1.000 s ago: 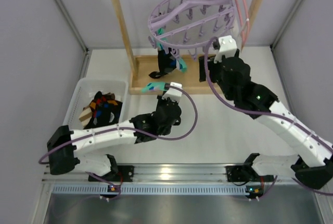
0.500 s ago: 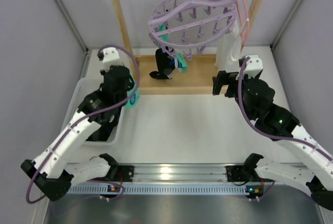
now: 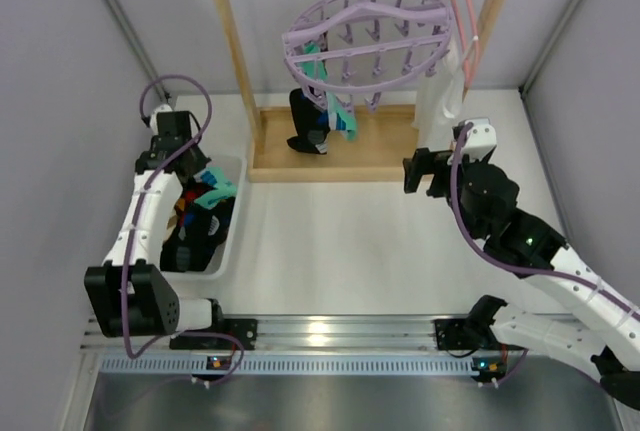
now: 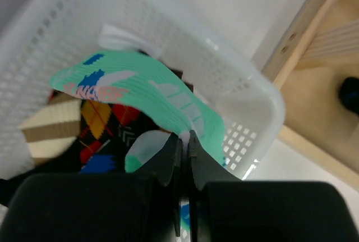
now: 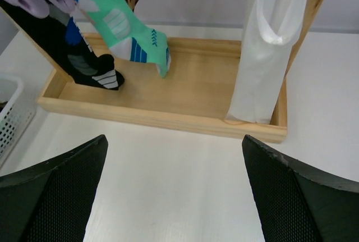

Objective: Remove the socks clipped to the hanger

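Note:
The lilac hanger (image 3: 365,31) hangs from the wooden rail. A black sock (image 3: 303,123) and a mint-green sock (image 3: 342,119) are still clipped to its left side; in the right wrist view the black sock (image 5: 61,45) and mint-green sock (image 5: 123,34) dangle over the wooden base. My left gripper (image 3: 205,183) is over the white basket (image 3: 228,236), shut on another mint-green sock (image 4: 162,93) pinched at its fingertips (image 4: 184,137). My right gripper (image 3: 425,169) stands open and holds nothing, in front of the rack's right end (image 5: 174,141).
The basket's rim (image 4: 255,87) surrounds argyle (image 4: 95,135) and brown-striped socks (image 4: 50,132). A white garment (image 5: 263,45) hangs from a thin pink hanger (image 3: 462,11) at the right post. The wooden base tray (image 5: 196,90) lies between the posts.
My left arm swung from in front of the rack to over the basket, carrying the mint-green sock. My right gripper drew back and down from the hanger and opened wide.

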{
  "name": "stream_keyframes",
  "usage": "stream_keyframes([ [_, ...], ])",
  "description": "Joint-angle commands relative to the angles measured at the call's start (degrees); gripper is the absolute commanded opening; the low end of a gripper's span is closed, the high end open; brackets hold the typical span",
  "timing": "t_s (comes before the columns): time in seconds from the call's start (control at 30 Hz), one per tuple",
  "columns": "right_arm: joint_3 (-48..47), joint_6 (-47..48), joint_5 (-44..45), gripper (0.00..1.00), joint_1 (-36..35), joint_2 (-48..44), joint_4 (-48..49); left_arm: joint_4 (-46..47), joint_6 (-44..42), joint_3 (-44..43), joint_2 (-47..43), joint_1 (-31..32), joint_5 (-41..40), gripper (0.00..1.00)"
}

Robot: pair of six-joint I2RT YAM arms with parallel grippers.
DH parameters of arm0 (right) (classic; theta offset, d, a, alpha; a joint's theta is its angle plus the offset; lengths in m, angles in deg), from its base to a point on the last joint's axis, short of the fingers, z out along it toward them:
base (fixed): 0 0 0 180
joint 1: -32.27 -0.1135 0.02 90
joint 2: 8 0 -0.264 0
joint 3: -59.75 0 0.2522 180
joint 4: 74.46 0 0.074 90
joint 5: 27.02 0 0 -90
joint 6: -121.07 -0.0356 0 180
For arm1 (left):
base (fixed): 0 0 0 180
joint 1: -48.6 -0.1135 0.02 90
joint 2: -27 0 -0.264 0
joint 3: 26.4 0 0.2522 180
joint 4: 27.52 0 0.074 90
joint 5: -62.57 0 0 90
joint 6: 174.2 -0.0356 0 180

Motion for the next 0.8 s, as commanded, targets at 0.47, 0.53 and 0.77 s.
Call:
stream_keyframes([
  [0.47, 7.57, -0.67, -4.49, 1.00, 0.40, -6.61, 5.43, 5.77, 11.95, 10.37, -8.06, -0.22, -7.22, 0.74],
  [0.53, 7.57, -0.67, -4.40, 0.99, 0.31, -7.06, 4.82, 5.78, 9.49, 8.00, -10.52, -0.22, -5.82, 0.89],
  [0.77, 8.44, -1.55, -3.78, 0.99, 0.40, -10.04, 2.88, 9.89, 2.19, 4.30, -13.61, 6.41, 18.86, 0.98],
])
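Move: The closed left gripper holds the turquoise sock above the basket's front right part; the basket's middle is about 8 cm back, 2 cm left and some 16 cm below. The wooden frame's base lies roughly 27 cm to the right and 8 cm ahead, low down at table height, and the dark sock still hanging there is about 21 cm right and 11 cm ahead, near hand height. From the right hand, the basket is some 47 cm left, 2 cm ahead and 28 cm below. Lower the left gripper about 12 cm into the basket, drawing back some 4 cm and tipping the fingers further down. Open wide there to let go of the turquoise sock, starting to lift as the fingers part, then rise about 16 cm clear, tipping the fingers up and edging right at the end. Let the open right gripper sink and draw back a couple of centimetres. ##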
